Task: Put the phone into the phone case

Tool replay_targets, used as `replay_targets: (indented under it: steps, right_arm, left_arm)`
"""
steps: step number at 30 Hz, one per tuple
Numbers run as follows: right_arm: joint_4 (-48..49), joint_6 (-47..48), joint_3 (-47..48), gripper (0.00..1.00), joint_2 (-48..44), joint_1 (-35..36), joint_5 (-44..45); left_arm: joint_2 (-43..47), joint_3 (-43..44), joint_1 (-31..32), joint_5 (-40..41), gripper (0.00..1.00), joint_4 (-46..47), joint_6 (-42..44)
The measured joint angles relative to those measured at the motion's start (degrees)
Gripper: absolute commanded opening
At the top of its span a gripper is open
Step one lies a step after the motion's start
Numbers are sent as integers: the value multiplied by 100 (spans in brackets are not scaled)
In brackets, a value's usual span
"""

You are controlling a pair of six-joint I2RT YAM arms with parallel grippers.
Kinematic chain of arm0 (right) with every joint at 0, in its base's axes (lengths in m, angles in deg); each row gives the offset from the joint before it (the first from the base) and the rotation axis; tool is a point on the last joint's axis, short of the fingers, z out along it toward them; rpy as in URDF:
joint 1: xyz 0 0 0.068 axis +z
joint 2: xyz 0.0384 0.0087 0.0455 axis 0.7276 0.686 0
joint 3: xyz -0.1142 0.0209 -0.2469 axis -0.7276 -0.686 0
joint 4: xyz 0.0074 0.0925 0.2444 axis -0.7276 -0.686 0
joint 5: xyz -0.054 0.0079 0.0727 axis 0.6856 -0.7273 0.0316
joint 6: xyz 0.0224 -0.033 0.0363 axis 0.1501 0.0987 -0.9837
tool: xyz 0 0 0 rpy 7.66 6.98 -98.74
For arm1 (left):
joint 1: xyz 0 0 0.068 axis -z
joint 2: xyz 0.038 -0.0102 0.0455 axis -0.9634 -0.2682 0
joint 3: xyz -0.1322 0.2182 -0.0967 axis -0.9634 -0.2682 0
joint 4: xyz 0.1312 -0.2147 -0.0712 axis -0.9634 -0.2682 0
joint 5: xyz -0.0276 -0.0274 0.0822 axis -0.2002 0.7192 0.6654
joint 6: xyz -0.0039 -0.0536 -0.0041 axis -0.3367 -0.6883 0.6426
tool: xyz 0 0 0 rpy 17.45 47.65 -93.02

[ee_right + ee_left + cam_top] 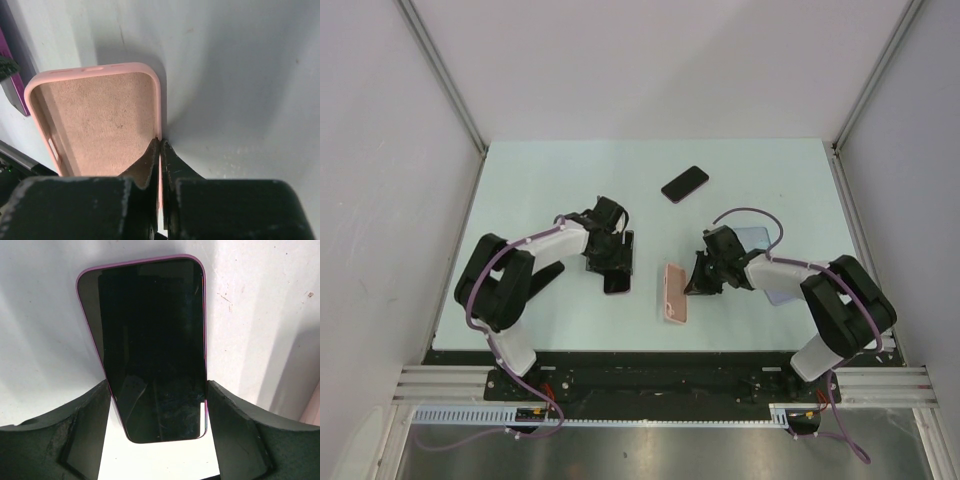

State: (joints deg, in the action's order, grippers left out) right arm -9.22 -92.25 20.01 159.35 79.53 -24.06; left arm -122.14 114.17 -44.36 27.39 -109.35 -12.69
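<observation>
A phone [150, 340] with a black screen and a purple rim lies between the two fingers of my left gripper [157, 385]. Both pads touch its long edges, so the gripper is shut on it. From above, the phone [616, 284] shows just below the left gripper [617, 262], left of centre. The phone case [674, 293] is pink, lying hollow side up to the right of the phone. My right gripper [160, 142] is shut on the right side wall of the case [100, 120], one finger inside and one outside. From above, the right gripper [698, 280] sits at the case's right edge.
A second dark phone [685, 184] lies farther back near the middle of the table. A pale blue flat thing [765, 245] lies partly under the right arm. Grey walls and metal posts close in the table on the left, right and back.
</observation>
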Motion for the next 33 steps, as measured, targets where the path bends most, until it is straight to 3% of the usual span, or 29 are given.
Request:
replay_targets:
  steps: [6, 12, 18, 28, 33]
  right_arm:
    - [52, -216, 374, 7, 365, 9, 122]
    - [72, -372, 645, 23, 584, 79, 264]
    - [92, -531, 678, 31, 581, 131, 304]
    - [-249, -627, 647, 35, 210, 79, 256]
    - [-393, -535, 505, 36, -269, -192, 293]
  left_arm:
    - [105, -149, -20, -103, 61, 66, -46]
    - [247, -299, -26, -214, 61, 105, -90]
    - [433, -358, -26, -348, 61, 120, -90]
    - [651, -354, 234, -439, 60, 127, -101]
    - [658, -350, 455, -457, 54, 131, -166]
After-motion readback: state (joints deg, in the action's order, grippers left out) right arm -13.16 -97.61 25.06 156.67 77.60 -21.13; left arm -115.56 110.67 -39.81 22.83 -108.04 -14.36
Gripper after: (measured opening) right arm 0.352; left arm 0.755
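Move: The left hand holds the phone; the pink case's middle lies about 16 cm to its right and 6 cm back, slightly lower. The right hand pinches the case's right wall, with the case's middle roughly 4 cm left and 1 cm back; from it the phone's middle is some 20 cm left and 8 cm ahead. A black phone on the table lies about 24 cm left of the left hand, 1 cm back. Right hand takes the case forward-left, lets go and rises; left carries the phone about 4 cm back-right, up. ##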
